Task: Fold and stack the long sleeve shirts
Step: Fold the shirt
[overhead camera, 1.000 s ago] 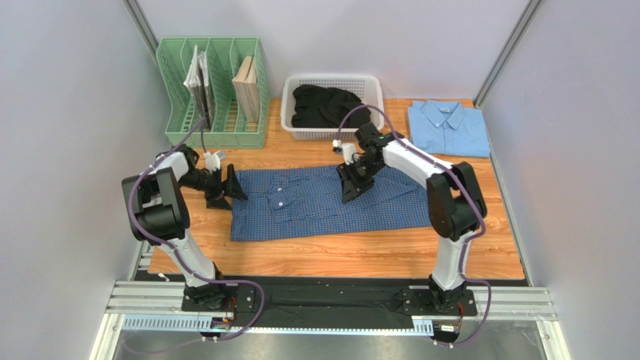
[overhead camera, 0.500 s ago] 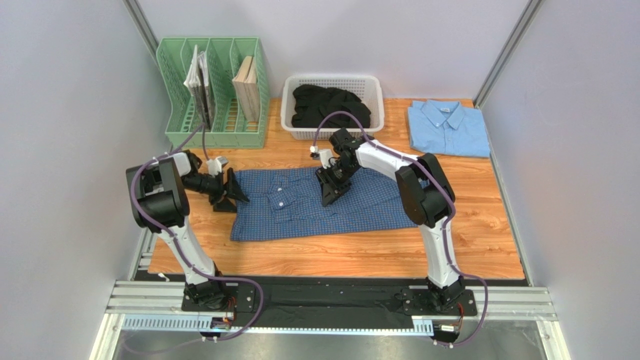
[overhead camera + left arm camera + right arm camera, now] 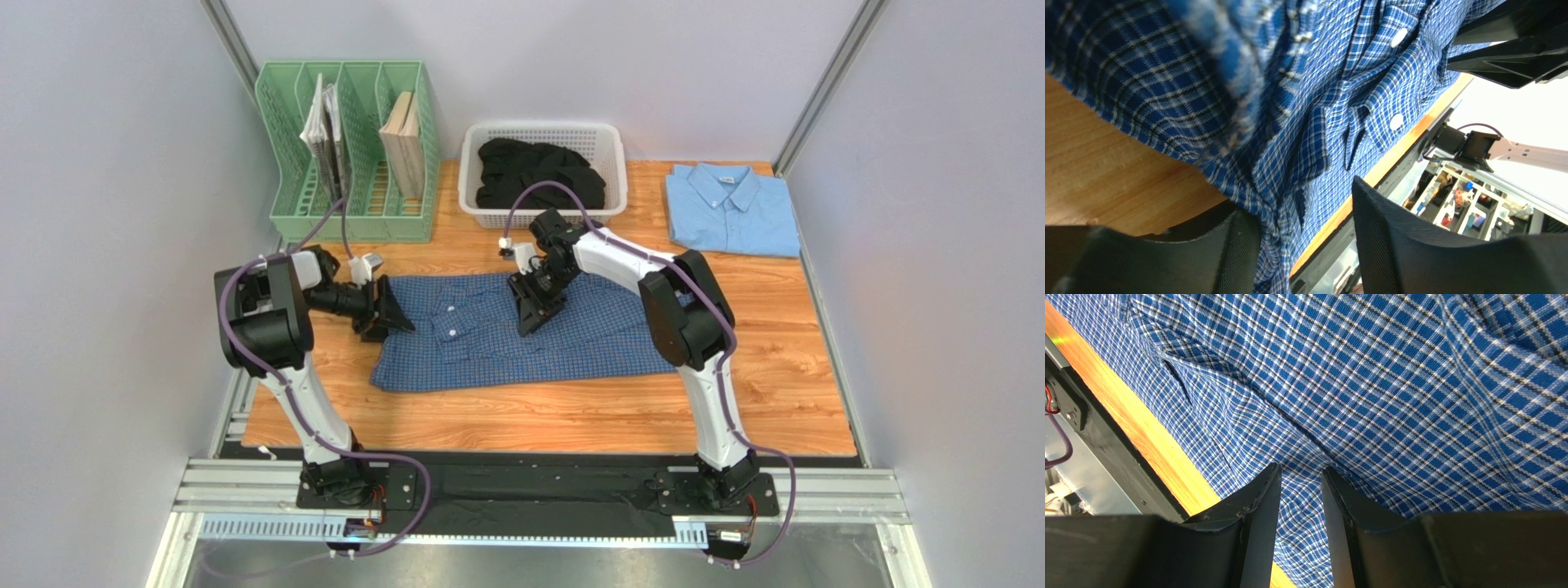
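The dark blue checked shirt [image 3: 540, 337] lies spread across the middle of the wooden table [image 3: 785, 404], its white buttons [image 3: 1398, 38] showing. The light blue shirt [image 3: 730, 208] lies folded at the back right. My left gripper [image 3: 390, 316] sits at the dark shirt's left edge. Its jaws [image 3: 1303, 202] stand apart, with the cloth hem against the left finger and a gap to the other. My right gripper [image 3: 530, 312] rests on the shirt's upper middle. Its narrow jaws [image 3: 1300, 471] are closing over a rippled fold of the checked cloth [image 3: 1413, 386].
A green file rack [image 3: 350, 147] with books stands at the back left. A white basket [image 3: 472, 184] holding dark clothes is at the back centre. Grey walls close in on both sides.
The right gripper has slid left across the dark shirt with its jaws narrowing. The left gripper has edged right onto the shirt's left hem and its jaws have come closer together.
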`<act>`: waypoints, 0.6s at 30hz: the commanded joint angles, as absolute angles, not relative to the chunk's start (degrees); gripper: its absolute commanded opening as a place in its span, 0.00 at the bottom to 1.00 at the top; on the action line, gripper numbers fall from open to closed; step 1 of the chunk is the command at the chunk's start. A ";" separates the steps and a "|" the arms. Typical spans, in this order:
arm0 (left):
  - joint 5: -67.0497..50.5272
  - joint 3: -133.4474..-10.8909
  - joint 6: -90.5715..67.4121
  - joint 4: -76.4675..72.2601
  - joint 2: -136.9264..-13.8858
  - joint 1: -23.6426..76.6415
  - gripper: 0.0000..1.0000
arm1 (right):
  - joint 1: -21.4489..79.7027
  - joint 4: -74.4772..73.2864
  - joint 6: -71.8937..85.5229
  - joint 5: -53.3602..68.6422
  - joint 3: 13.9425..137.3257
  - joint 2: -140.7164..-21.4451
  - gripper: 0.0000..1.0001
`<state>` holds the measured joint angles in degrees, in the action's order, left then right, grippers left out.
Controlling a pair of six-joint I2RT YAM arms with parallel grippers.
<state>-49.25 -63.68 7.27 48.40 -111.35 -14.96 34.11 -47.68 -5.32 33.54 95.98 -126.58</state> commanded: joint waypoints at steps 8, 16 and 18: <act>-51.24 -63.46 10.99 47.11 -109.42 -14.94 0.27 | 36.65 -33.77 8.24 38.76 93.61 -120.07 0.34; -51.42 -63.11 11.16 47.46 -108.11 -15.47 0.24 | 39.72 -23.20 20.83 38.41 94.12 -123.91 0.12; -51.42 -62.93 11.25 47.37 -107.58 -15.55 0.22 | 39.99 -23.38 21.35 36.05 94.66 -126.81 0.03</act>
<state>-49.36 -63.37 9.32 47.68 -111.20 -15.14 39.03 -27.86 15.57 37.87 92.55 -122.13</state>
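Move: The gathered fold at the shirt's left end already lies between the left hand's open fingers, about 1 cm to its right and 1 cm below. The buttoned cuff is some 9 cm to that hand's right and 2 cm ahead, and the shirt's near left corner about 10 cm back and 3 cm left. From the right hand, the cuff lies roughly 13 cm left and 2 cm ahead, with the gathered fold about 21 cm left, level with it. Left fingers pinch the end fold; the closing right hand swings 8 cm left, rising 5, towards the cuff. ##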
